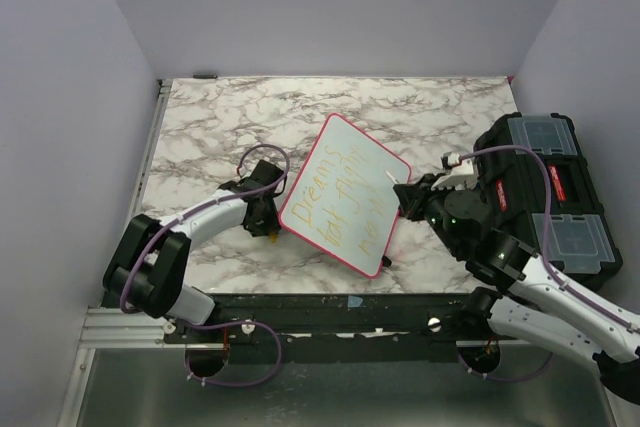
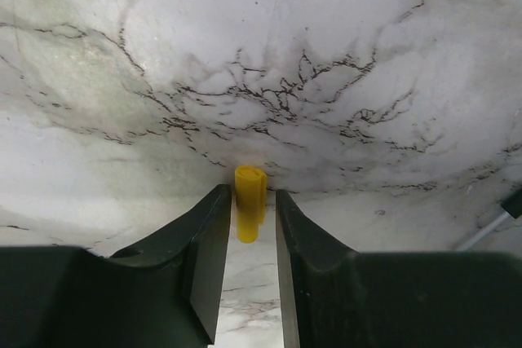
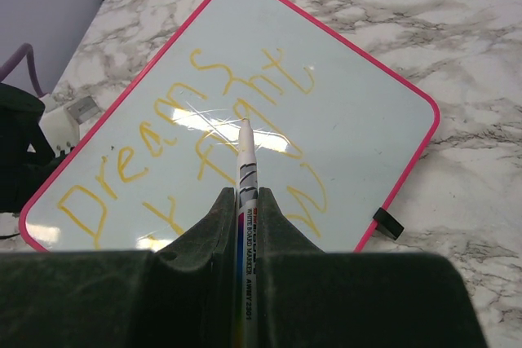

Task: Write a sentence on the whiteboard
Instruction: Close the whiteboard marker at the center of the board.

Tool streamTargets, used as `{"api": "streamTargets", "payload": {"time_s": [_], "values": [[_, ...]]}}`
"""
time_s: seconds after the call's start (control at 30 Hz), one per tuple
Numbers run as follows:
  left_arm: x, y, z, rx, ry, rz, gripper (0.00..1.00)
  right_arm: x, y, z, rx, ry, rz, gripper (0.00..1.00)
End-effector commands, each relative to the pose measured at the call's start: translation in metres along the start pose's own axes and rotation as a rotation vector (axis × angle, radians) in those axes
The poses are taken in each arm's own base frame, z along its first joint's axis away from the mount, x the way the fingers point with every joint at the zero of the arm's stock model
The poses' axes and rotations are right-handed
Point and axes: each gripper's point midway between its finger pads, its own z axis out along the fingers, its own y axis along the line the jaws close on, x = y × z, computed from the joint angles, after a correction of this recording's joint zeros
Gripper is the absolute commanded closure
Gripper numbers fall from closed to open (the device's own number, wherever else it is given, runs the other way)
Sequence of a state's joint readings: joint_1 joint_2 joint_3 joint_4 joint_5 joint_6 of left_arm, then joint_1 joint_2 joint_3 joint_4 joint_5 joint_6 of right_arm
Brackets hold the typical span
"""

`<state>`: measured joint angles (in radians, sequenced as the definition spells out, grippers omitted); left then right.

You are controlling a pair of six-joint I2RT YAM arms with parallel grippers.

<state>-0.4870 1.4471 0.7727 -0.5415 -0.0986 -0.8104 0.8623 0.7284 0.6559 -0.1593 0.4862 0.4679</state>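
Observation:
The whiteboard (image 1: pixel 345 195) lies tilted mid-table, glossy white with a pink rim (image 3: pixel 420 152) and a black clip (image 3: pixel 388 223). The sentence (image 3: pixel 139 144), in yellow handwriting, begins "Dreams" and runs over a few lines. My right gripper (image 3: pixel 247 193) is shut on a white board marker (image 3: pixel 245 165), whose tip hangs over the middle of the lettering. My left gripper (image 2: pixel 253 193) sits low by the board's left edge (image 1: pixel 268 219). Its jaws stand narrowly apart either side of a small yellow cap (image 2: pixel 249 201) on the marble.
A black toolbox (image 1: pixel 545 192) with clear lid compartments fills the right side, close behind the right arm. Purple-grey walls enclose the marble table (image 1: pixel 200 137) on three sides. The left arm's wrist (image 3: pixel 16 144) shows beside the board's left corner.

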Motion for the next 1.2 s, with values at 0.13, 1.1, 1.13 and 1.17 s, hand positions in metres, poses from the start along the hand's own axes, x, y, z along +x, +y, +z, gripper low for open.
{"api": "streamTargets", "payload": {"time_s": [0.13,1.1,1.13,1.17], "values": [[0.007,0.000,0.010,-0.069,0.029,0.008,0.77,0.002,0.000,-0.006,-0.021,-0.001,0.019,0.99],[-0.046,-0.001,-0.089,0.155,-0.386,-0.156,1.00,-0.015,0.042,-0.015,-0.237,-0.011,0.009,0.99],[-0.049,-0.003,-0.096,0.194,-0.416,-0.158,1.00,-0.017,0.045,-0.015,-0.251,-0.011,0.008,0.99],[-0.051,-0.003,-0.104,0.228,-0.448,-0.161,1.00,-0.017,0.048,-0.015,-0.262,-0.009,0.005,0.99]]}}
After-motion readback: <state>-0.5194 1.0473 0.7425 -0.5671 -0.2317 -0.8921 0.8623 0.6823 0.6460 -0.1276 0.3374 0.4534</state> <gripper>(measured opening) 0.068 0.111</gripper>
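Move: Between the open left fingertips lies the yellow marker cap, on the table about 1 cm ahead of the left hand, 1 cm to its right and 1 cm down. The whiteboard's left corner is some 3 cm to this hand's right and 3 cm ahead, its centre about 13 cm right and 7 cm ahead. From the right hand, which holds the uncapped marker, the cap lies roughly 20 cm left, level with it fore and aft, and 23 cm below. Closing on the yellow cap, the left hand eases about 1 cm to its right and forward and pinches it between the fingertips. After a short hold it lifts the cap about 9 cm, tilting some 20 degrees so the fingers swing forward. The right hand keeps its grip on the marker, backing, shifting left and rising a couple of centimetres each, turning slightly counter-clockwise. ##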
